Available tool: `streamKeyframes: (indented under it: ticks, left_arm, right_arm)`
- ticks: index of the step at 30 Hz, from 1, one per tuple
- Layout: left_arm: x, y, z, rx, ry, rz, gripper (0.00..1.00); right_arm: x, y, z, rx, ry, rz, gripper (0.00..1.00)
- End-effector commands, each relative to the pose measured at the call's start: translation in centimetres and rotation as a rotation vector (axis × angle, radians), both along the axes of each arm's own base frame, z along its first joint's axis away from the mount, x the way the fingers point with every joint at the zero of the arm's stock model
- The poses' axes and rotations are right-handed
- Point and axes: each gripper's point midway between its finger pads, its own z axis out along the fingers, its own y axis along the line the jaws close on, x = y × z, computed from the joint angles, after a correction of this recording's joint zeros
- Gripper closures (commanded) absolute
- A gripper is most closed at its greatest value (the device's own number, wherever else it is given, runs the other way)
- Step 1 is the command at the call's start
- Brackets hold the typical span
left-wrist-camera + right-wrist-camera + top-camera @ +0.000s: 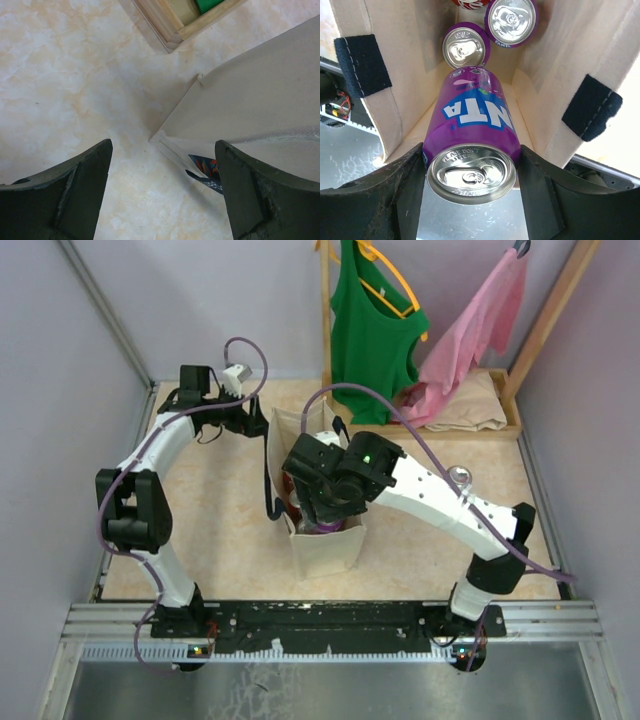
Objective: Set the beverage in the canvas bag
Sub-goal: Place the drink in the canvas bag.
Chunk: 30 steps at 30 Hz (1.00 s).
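The beverage, a purple Fanta can [471, 125], sits tilted between my right gripper's [471, 175] fingers, which are shut on its sides just below the top rim. It hangs in the mouth of the upright cream canvas bag [555, 65] [325, 550], between the navy handle patches [362, 64]. Two more purple cans [465, 46] and a red one [470, 2] stand on the bag's floor. Seen from above, my right gripper [322, 515] is over the bag's near end. My left gripper [162, 175] [258, 420] is open and holds nothing, low beside the bag's far left corner [260, 100].
A wooden rack [325, 340] at the back holds a green top [372, 320] and a pink garment [480, 320], with folded beige cloth [480, 405] on its base. Its wooden frame corner [170, 25] lies close beyond my left gripper. A metal rail [330, 625] runs along the near edge.
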Motion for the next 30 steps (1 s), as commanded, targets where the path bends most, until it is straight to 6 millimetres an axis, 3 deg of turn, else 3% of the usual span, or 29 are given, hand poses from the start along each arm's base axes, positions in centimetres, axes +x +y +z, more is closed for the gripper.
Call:
streamKeyframes:
  ticks: [1,7,15,30]
  left_arm:
    - [0.0,-0.6,-0.4,-0.005,-0.004,-0.034,0.11]
    - [0.5,-0.6,0.0,-0.008,-0.017,-0.030,0.11]
    - [0.4,-0.5,0.0,-0.002,-0.023,-0.030,0.11]
    - [-0.5,-0.4,-0.6,-0.003,0.002,-0.026,0.11]
  right_arm:
    - [-0.6,-1.1,1.7,0.068,-0.013,-0.048,1.00]
    - [1.1,-1.3,0.2,-0.009,-0.032,-0.038,1.00]
    - [1.2,-0.8,-2.7,-0.090,0.045,0.011,1.00]
    - [-0.8,-1.4,-4.3,-0.112,0.167,0.078,1.00]
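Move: The right hand already holds the purple drink can inside the canvas bag's mouth. The free floor at the bag's near end, where the can would go, lies some 20 cm below this hand, 2 cm ahead and 1 cm to its right. At that depth, the nearest purple can stands 6 cm ahead and 4 cm left, the second purple can 11 cm ahead and 1 cm right. From the left hand, that free floor is about 29 cm back, 14 cm right and 12 cm lower. Keeping its pinch around the upper part of the purple drink can, the right hand first eases about 1 cm to the right and a little forward, then sinks some 5 cm into the bag towards the free floor at its near end, fastest halfway and slowing at the end. The wrist tips the can about 10 degrees nearer upright on the way; the fingers don't open. ##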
